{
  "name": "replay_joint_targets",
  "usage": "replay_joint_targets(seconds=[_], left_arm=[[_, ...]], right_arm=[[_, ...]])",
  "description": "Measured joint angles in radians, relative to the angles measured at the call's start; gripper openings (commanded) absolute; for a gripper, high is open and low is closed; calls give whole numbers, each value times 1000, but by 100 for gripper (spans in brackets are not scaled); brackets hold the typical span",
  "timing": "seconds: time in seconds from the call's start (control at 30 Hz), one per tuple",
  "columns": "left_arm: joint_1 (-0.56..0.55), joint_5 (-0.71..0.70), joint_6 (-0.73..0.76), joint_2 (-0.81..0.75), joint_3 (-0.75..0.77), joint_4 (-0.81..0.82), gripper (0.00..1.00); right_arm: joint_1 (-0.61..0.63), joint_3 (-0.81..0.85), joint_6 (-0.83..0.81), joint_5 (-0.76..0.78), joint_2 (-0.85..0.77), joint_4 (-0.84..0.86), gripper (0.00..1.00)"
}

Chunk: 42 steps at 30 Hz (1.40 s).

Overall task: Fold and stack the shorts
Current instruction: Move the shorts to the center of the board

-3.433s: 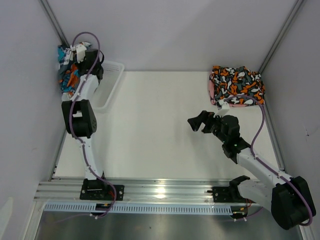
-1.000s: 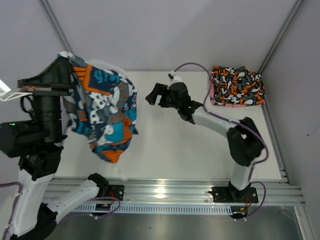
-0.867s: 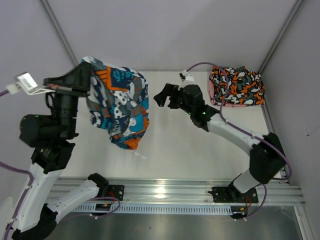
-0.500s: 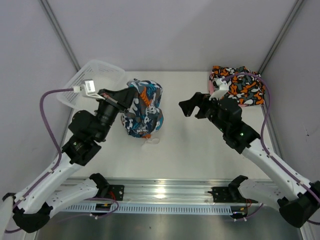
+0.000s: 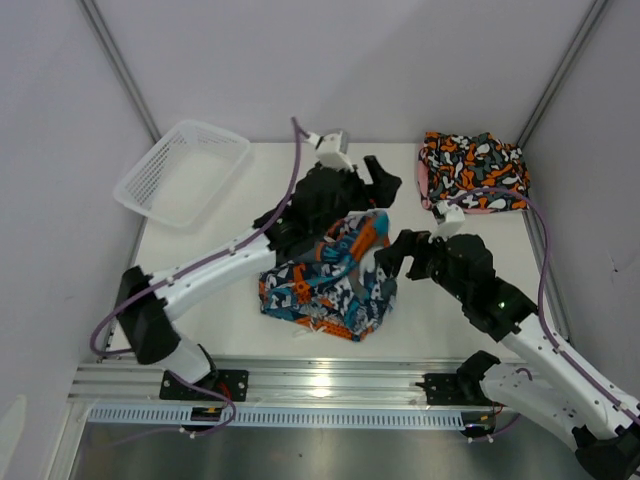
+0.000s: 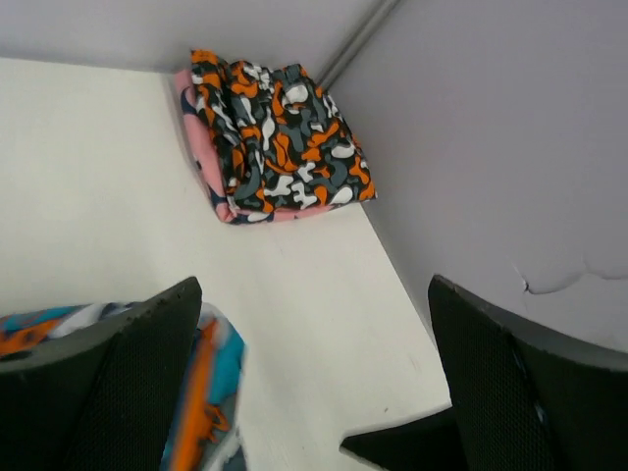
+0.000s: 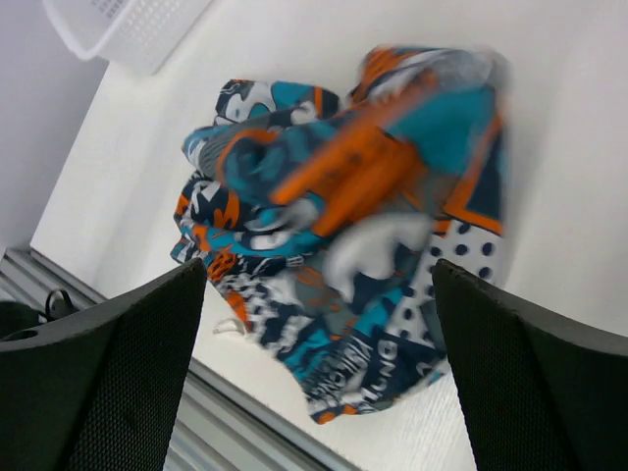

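The teal-navy shorts [image 5: 330, 278] lie crumpled on the table's front middle, and nothing holds them. My left gripper [image 5: 372, 190] hovers just behind them, open, with bare table between its fingers [image 6: 314, 383]; a bit of the teal shorts [image 6: 211, 388] shows by its left finger. My right gripper [image 5: 400, 255] is open at the heap's right edge, and the teal shorts [image 7: 343, 216] lie below its spread fingers [image 7: 314, 378]. At the back right, the folded black shorts with orange-white blotches [image 5: 472, 168] [image 6: 280, 137] rest on the folded pink shorts [image 5: 428, 185] [image 6: 203, 172].
A white mesh basket [image 5: 180, 172] [image 7: 118, 25] sits tilted at the back left corner. A metal rail [image 5: 320, 380] runs along the near edge. Grey walls close in the left, back and right sides.
My left gripper opened and let go of the teal-navy shorts, which dropped into a heap on the table. The left arm swung right past them; the right gripper ended up beside the heap.
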Motion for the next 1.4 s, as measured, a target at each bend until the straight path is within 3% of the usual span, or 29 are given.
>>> replay_joint_targets(seconds=[0.13, 0.33, 0.57, 0.7, 0.8, 0.87, 1.03, 1.17, 1.4], left_arm=[[48, 137, 11, 166, 270, -229, 99], [197, 203, 29, 64, 303, -416, 99], [276, 107, 93, -291, 149, -583, 99], [346, 100, 115, -491, -26, -633, 99], [388, 87, 133, -583, -126, -690, 99], [398, 73, 152, -616, -175, -726, 99], [408, 15, 202, -653, -251, -789, 99], [410, -40, 229, -715, -344, -797, 99], [410, -61, 257, -954, -551, -765, 99]], right_arm=[[37, -74, -11, 4, -96, -30, 94], [174, -108, -32, 51, -94, -53, 85], [523, -130, -16, 241, 65, -46, 82], [725, -62, 21, 367, 270, -37, 81], [806, 51, 39, 437, 463, -27, 74], [829, 152, 50, 451, 601, -19, 70], [827, 345, 123, 444, 856, 26, 74], [829, 366, 241, 446, 951, 83, 73], [826, 384, 392, 499, 1071, 178, 75]])
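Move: My left hand, already open, has the loose blue-and-orange shorts about 9 cm back, 10 cm to its left and some 31 cm below. The empty basket lies roughly 45 cm left and 19 cm ahead of that hand on the table, and the folded stack 28 cm right and 22 cm ahead. From my right hand the shorts are level, about 14 cm left and 22 cm lower. I swing my open left hand away over the shorts: a brief drift right and forward, then some 35 cm left and back, sinking late, turning counter-clockwise as its left side rises, to end off their left side. Meanwhile my right hand drops back, then sweeps left, about 26 cm left, 18 down and 13 back, to the shorts' near-left corner, fingers closing by a quarter. ##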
